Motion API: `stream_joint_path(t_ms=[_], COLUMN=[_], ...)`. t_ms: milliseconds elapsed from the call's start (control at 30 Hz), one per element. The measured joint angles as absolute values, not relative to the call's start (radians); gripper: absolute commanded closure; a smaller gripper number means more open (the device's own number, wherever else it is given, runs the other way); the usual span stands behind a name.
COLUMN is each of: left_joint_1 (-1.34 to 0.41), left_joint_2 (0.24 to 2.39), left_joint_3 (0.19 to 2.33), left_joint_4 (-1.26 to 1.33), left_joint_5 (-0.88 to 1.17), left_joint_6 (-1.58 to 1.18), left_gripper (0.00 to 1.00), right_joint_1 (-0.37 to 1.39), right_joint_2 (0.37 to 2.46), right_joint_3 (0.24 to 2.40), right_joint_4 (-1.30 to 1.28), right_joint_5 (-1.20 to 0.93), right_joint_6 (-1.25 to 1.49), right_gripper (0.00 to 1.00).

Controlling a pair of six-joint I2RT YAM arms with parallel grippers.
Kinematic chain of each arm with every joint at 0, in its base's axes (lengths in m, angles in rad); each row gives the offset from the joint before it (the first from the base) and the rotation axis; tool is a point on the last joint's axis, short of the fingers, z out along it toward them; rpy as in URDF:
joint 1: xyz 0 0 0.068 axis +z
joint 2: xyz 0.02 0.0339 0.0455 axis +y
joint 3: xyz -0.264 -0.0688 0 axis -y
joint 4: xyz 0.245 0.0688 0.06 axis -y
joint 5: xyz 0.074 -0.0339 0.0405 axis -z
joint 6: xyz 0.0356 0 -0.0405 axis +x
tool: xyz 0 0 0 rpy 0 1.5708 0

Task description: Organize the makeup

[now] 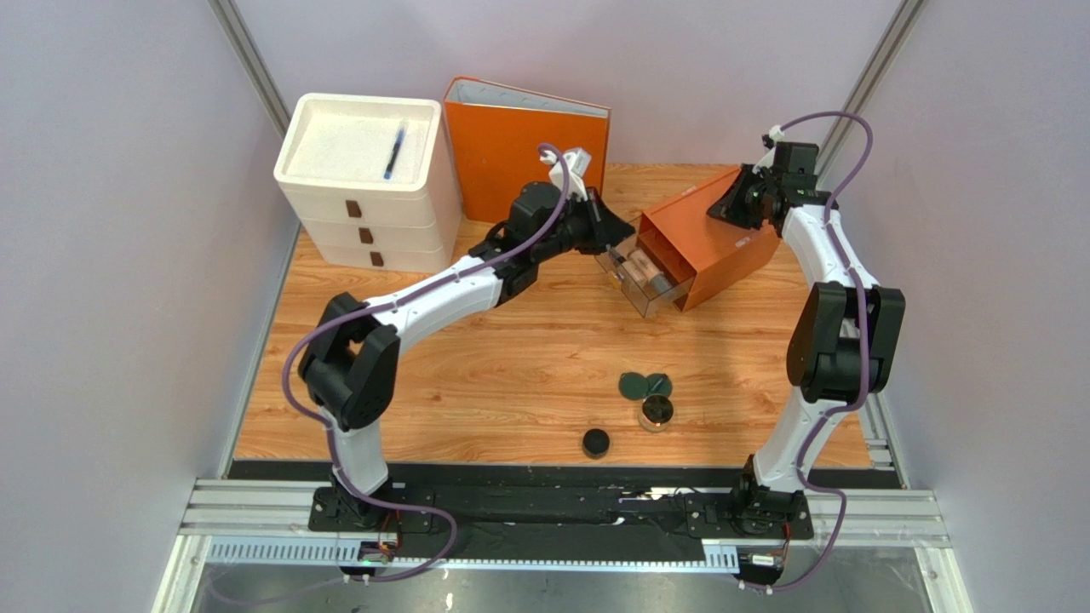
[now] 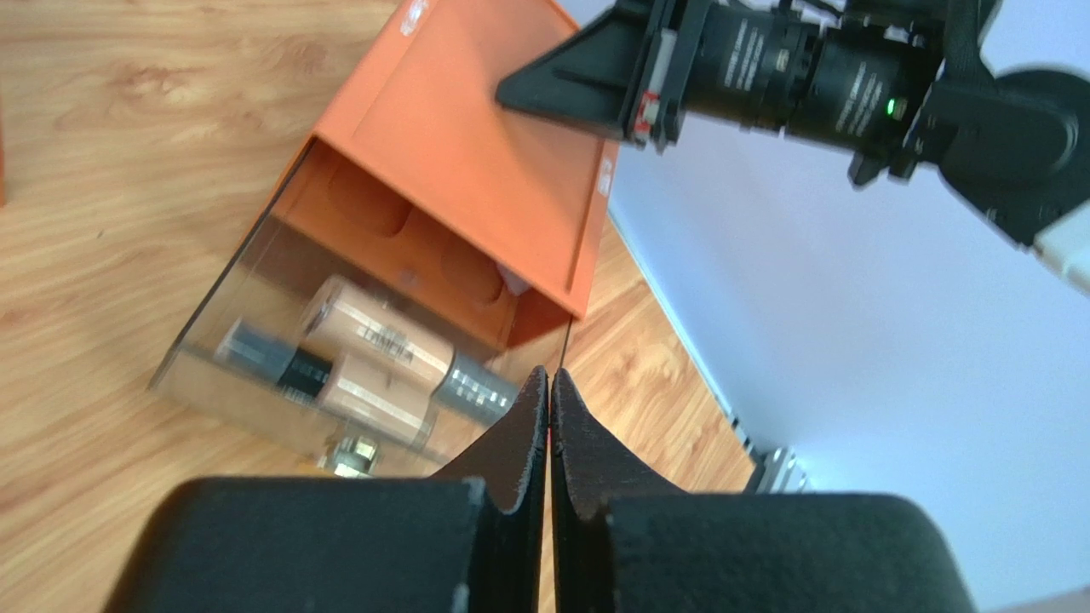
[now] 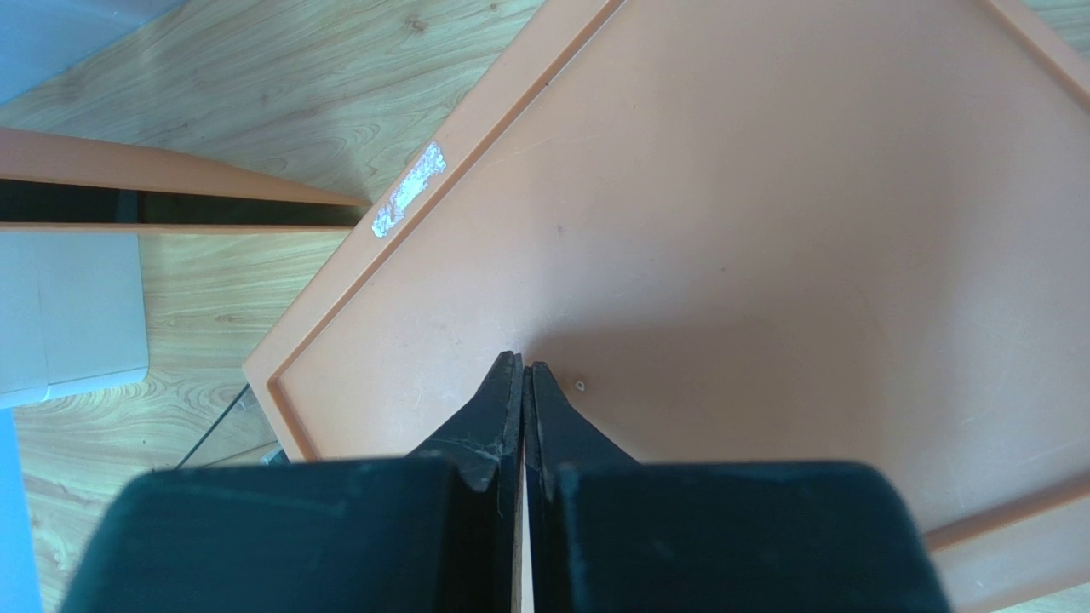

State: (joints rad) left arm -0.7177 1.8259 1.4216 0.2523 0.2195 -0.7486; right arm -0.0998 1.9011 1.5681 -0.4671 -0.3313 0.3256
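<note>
An orange box (image 1: 717, 240) lies at the back right with its clear drawer (image 1: 655, 296) pulled out. Two beige foundation bottles (image 2: 384, 335) lie side by side inside that drawer (image 2: 211, 348). My left gripper (image 2: 550, 378) is shut and holds nothing, its tips just at the drawer's far side. My right gripper (image 3: 526, 368) is shut too, its tips resting on the orange box's lid (image 3: 768, 230). On the table in front lie the dark green twin-disc compact (image 1: 645, 385), the small gold-rimmed jar (image 1: 656, 410) and the black round pot (image 1: 596, 443).
A white drawer unit (image 1: 365, 192) stands at the back left with a blue pen (image 1: 394, 151) on its top. An orange binder (image 1: 518, 153) stands behind my left arm. Grey walls close in both sides, and a metal rail runs along the near edge.
</note>
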Motion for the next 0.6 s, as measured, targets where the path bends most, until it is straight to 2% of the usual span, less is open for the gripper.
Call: stream_joint_path(t_ms=[133, 267, 600], left_joint_1=[-0.711, -0.703, -0.698], left_joint_2=[1.753, 1.785, 1.978], left_joint_3=[1.280, 1.180, 1.278], left_joint_4=[0.292, 0.311, 0.307], left_joint_5=[0.235, 0.267, 0.373], left_joint_6=[-0.741, -0.783, -0.857], left_gripper=[1.00, 1.00, 1.00], right_joint_1=[-0.100, -0.100, -0.100], right_joint_2=[1.901, 1.901, 1.898], right_joint_3=[1.567, 1.565, 1.562], right_joint_4=[-0.466, -0.463, -0.461], right_joint_5=[-0.332, -0.332, -0.332], right_joint_6=[0.325, 0.326, 0.325], right_gripper=[1.00, 1.00, 1.00])
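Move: The gold knob on the open clear drawer lies about 17 cm below the left hand, roughly 3 cm ahead and 2 cm to its right. The bottles in that drawer lie some 4 cm right and 1 cm farther out of the knob; the middle of the orange box is about 15 cm to the knob's right and 4 cm farther out. From the right hand, the knob is about 16 cm left, 4 cm back and 8 cm below. Towards the gold knob and front of the open drawer, the left hand drops about 13 cm with its fingers already shut, first swinging back and a little left clear of the drawer, then edging right again and tipping some 15 degrees downward. It ends close before the knob, touch not visible. The right hand stays put, shut fingertips still on the box top. ##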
